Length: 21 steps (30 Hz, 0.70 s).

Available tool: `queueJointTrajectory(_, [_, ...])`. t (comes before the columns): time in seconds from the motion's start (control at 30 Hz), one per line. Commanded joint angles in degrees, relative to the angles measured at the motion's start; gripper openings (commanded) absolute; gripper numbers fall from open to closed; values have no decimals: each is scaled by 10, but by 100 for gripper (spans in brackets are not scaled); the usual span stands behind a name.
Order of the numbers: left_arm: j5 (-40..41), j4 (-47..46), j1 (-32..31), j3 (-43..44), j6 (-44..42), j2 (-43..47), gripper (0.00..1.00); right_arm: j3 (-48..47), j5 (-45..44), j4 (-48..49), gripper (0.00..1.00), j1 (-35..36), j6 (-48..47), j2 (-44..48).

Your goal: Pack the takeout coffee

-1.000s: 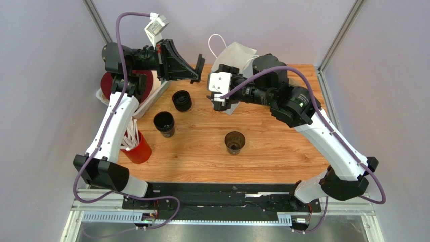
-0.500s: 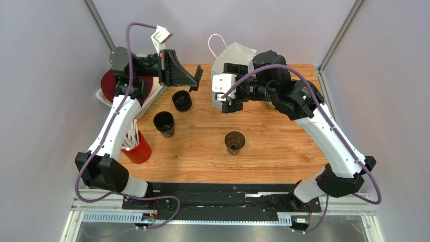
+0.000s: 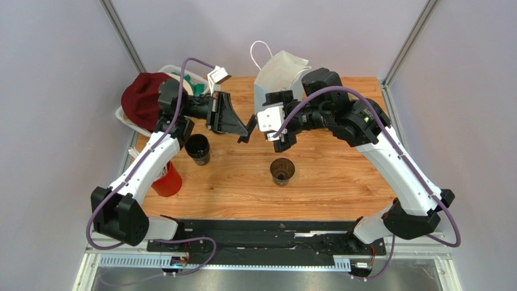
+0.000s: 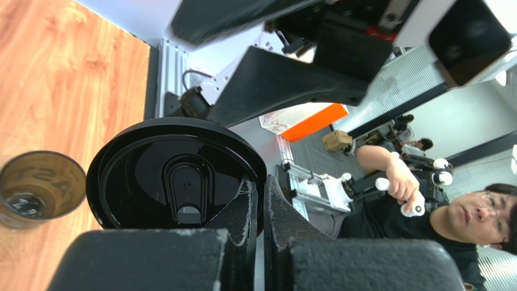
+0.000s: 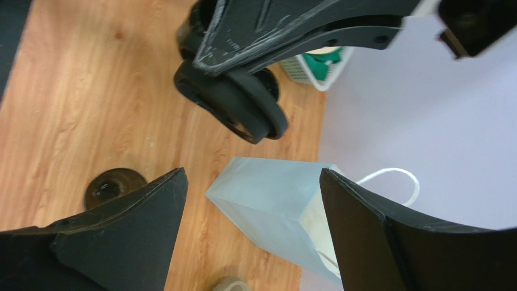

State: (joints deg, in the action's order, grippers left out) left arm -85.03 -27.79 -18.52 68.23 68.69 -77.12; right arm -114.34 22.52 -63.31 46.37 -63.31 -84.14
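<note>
A small dark cup with a brownish inside (image 3: 283,171) stands open at the table's middle and also shows at the left of the left wrist view (image 4: 40,189). A second black cup (image 3: 198,149) stands to its left. My left gripper (image 3: 245,130) (image 4: 262,183) hangs above the table, shut on the rim of a black lid (image 4: 175,180). My right gripper (image 3: 283,140) (image 5: 252,173) hovers open and empty, just right of the lid (image 5: 233,106) and in front of the pale-blue paper bag (image 3: 277,74) (image 5: 284,209). A dark cup (image 5: 114,187) peeks past its left finger.
A red cup of white straws (image 3: 167,179) stands near the left edge. A dark red cloth (image 3: 142,98) and a white basket (image 3: 181,74) sit at the back left. A small grey object (image 5: 230,284) lies below my right gripper.
My left gripper has swung from the back left down toward the table's middle with the lid. My right gripper has drawn away from the bag toward the front and spread its jaws wider.
</note>
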Motion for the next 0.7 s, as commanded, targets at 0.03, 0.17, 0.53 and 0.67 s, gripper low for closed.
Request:
queueJointTrajectory(0.03, [-161,-15,-20,-37,-10,45,0,38,81,-45,87,3,-38,14])
queueJointTrajectory(0.17, [-162,-14,-28,-61,-5,53,0,38,107,-52,87,4,-35,13])
queueJointTrajectory(0.53, [-162,-13,-44,-99,-7,59,0,34,150,-61,88,22,-27,-15])
queueJointTrajectory(0.67, [-162,-13,-48,-103,-7,64,0,31,157,-62,88,28,-28,-37])
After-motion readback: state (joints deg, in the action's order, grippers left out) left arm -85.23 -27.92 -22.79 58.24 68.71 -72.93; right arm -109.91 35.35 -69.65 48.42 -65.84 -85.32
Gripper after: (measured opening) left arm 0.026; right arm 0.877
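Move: The black lid is pinched upright in the left fingers; from the right hand it stands about 5 cm to the left, 3 cm back and roughly level. The clear cup is some 24 cm below that hand, 1 cm ahead and 5 cm to its right; from the left hand it lies about 4 cm ahead, 10 cm right and 24 cm down. From the right hand, the paper bag stands some 25 cm ahead, 3 cm right and 17 cm lower. The lid, still pinched in the shut left fingers, is carried about 3.5 cm back and then as far down, hardly tilting. The right hand follows, some 5 cm back and nearly as much down, easing left towards the lid, its wrist tipping and turning counter-clockwise by roughly 10 degrees each, fingers staying wide open. ##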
